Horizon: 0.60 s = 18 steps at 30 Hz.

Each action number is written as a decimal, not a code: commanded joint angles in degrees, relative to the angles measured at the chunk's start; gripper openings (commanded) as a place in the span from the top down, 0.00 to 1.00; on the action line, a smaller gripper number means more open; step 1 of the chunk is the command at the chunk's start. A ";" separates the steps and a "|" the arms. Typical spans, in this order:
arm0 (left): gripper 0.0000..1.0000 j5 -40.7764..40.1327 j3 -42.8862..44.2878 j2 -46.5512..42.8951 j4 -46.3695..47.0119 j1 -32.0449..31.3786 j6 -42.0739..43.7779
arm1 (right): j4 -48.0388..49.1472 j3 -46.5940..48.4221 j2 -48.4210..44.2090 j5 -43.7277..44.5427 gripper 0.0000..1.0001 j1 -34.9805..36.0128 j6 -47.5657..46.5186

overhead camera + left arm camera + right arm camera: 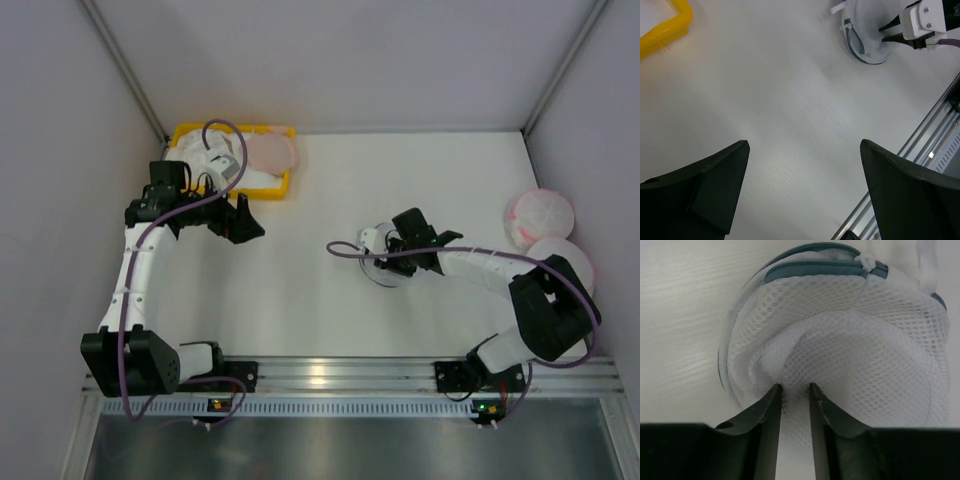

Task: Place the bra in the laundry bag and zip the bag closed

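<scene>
The laundry bag point(384, 274), a round white mesh pouch with a dark zipper rim point(815, 267), lies mid-table, right of centre. My right gripper point(795, 387) is closing on a pucker of its mesh point(855, 350) at the near edge. The mesh bunches between the fingertips. The left wrist view shows the same bag point(867, 35) with the right fingers on it. The pale pink bra point(268, 155) rests in the yellow tray point(285, 188) at the back left. My left gripper point(245, 222) hovers open and empty over bare table point(805, 145), just in front of the tray.
White lumpy garments point(215, 160) share the tray with the bra. Two round mesh pouches with pink rims point(540, 215) point(565, 255) lie at the right edge near the right arm's elbow. A metal rail point(330, 375) runs along the near edge.
</scene>
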 commanded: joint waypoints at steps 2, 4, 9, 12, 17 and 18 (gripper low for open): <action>0.02 2.26 -0.94 -1.26 2.23 0.01 2.33 | -0.16 5.83 1.66 -0.13 0.87 2.01 3.28; 0.02 2.35 -1.82 -2.04 2.23 -0.08 2.86 | -2.80 8.21 1.32 -3.01 1.00 2.01 6.26; 0.04 1.91 -3.75 -3.80 2.32 -0.08 4.70 | -10.53 17.35 -1.85 -13.30 1.00 2.01 15.93; 0.04 1.38 -4.28 -3.90 2.23 -0.26 5.94 | -12.74 21.66 -2.73 -21.11 1.00 2.01 20.94; 0.04 0.94 -4.80 -3.37 2.23 -1.31 8.39 | -15.64 27.19 -0.19 -30.26 1.00 0.52 29.89; 0.04 0.42 -5.07 -3.19 2.32 -1.66 8.83 | -15.47 27.55 0.60 -32.45 1.00 -0.27 31.66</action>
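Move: The right fingers are half open around the mesh of the laundry bag, whose middle lies about 2 cm ahead, 2 cm to the left and a centimetre below. The pink bra in the tray is some 24 cm farther ahead and 26 cm to the left; two other round bags lie 35 cm right and 9 cm ahead, and 37 cm right and level. From the left hand, the laundry bag is about 20 cm to the right, 1 cm ahead and 21 cm below. Shut the right fingers on the mesh of the laundry bag while easing about a centimetre forward, then keep that pinch and lift it quickly, roughly 14 cm up and 10 cm left towards the open left gripper. As it climbs, tilt the wrist some 30 degrees so the fingertips swing up towards the left. ##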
